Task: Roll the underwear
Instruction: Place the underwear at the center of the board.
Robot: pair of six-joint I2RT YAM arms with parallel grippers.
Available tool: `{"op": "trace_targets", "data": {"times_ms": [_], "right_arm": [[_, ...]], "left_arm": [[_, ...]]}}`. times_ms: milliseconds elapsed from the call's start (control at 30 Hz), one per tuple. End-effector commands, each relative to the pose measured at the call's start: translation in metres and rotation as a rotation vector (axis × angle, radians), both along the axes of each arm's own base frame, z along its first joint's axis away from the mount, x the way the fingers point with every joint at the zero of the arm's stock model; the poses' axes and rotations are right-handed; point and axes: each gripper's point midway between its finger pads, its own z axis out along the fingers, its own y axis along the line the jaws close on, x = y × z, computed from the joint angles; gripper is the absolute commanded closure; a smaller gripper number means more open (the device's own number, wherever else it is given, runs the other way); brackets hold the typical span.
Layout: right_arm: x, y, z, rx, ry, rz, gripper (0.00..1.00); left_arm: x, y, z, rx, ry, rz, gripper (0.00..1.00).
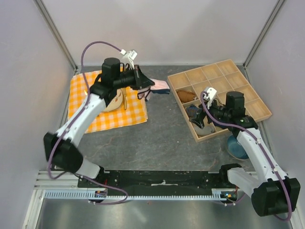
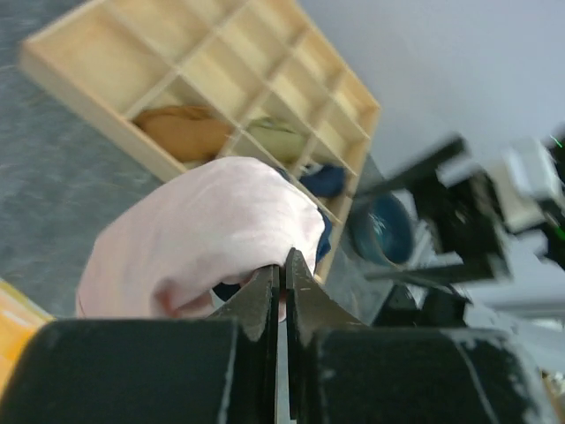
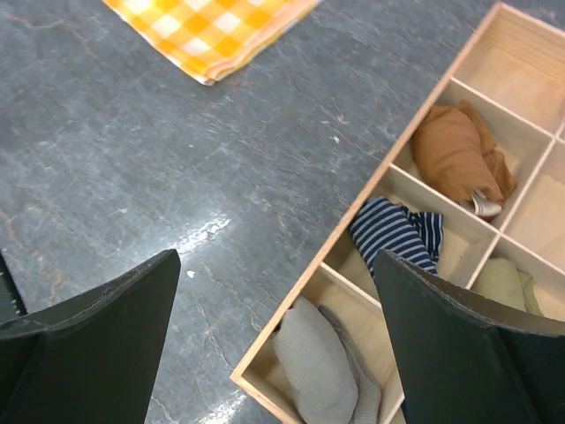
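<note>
The pale pink underwear (image 1: 161, 86) with dark edging is bunched at the tip of my left gripper (image 1: 148, 85), between the checked cloth and the wooden tray. In the left wrist view the underwear (image 2: 207, 230) bulges in front of my left gripper (image 2: 282, 269), whose jaws are shut on a fold of it. My right gripper (image 1: 202, 118) hovers over the near left corner of the tray. Seen from the right wrist, that gripper (image 3: 278, 258) is wide open with nothing between its fingers.
An orange checked cloth (image 1: 95, 114) holds a plate (image 1: 110, 104) at left. The wooden compartment tray (image 1: 257, 110) at right holds brown (image 3: 459, 155), blue-striped (image 3: 393, 231), grey (image 3: 322, 362) and olive (image 3: 503, 281) rolled garments. A blue bowl (image 1: 237, 147) sits beside the tray's near edge.
</note>
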Motion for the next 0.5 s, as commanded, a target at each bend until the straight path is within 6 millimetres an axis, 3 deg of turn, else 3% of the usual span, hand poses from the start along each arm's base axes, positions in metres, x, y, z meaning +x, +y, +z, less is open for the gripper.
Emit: {"op": "trace_targets", "data": {"times_ms": [0, 33, 100, 133, 267, 367, 433, 467], "right_arm": [[-0.025, 0.019, 0.030, 0.057, -0.115, 0.176, 0.02], [-0.031, 0.022, 0.031, 0.067, -0.120, 0.206, 0.02], [-0.043, 0.028, 0.033, 0.084, -0.125, 0.278, 0.02], [-0.046, 0.030, 0.034, 0.092, -0.125, 0.295, 0.02], [-0.053, 0.036, 0.027, 0.098, -0.109, 0.347, 0.02], [-0.053, 0.039, 0.020, 0.095, -0.086, 0.362, 0.02], [-0.054, 0.040, 0.014, 0.086, -0.079, 0.371, 0.02], [-0.053, 0.039, 0.011, 0.082, -0.070, 0.369, 0.02]], "left_arm": [[-0.088, 0.007, 0.021, -0.005, -0.124, -0.002, 0.98], [-0.106, 0.012, -0.007, 0.016, -0.069, 0.000, 0.98], [-0.138, 0.018, -0.013, -0.016, -0.037, 0.027, 0.98], [-0.164, 0.028, -0.022, -0.034, -0.024, 0.027, 0.98], [-0.225, 0.029, -0.056, -0.118, 0.123, -0.033, 0.98], [-0.238, 0.025, -0.093, -0.098, 0.198, -0.076, 0.98], [-0.235, 0.018, -0.110, -0.071, 0.224, -0.106, 0.98], [-0.226, 0.005, -0.124, -0.060, 0.248, -0.143, 0.96]]}}
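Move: The left hand holds the underwear. The board's bare middle lies roughly 22 cm back from that hand, about 2 cm right and some 27 cm below; the plate on the checkered cloth is around 9 cm ahead and 19 cm left. From the right hand, the board's middle is about 11 cm back, 17 cm left and 17 cm down, with the grey garment almost right beneath and the striped one about 12 cm ahead, 3 cm left. Still pinching the underwear in shut fingers, the left hand sweeps it back about 24 cm towards the board's middle, rising slightly at first, then sinking to end some 10 cm lower while still going down. The right hand, open and empty, eases back about 5 cm and a little left, off the box's side and towards the same spot, turning counter-clockwise. ##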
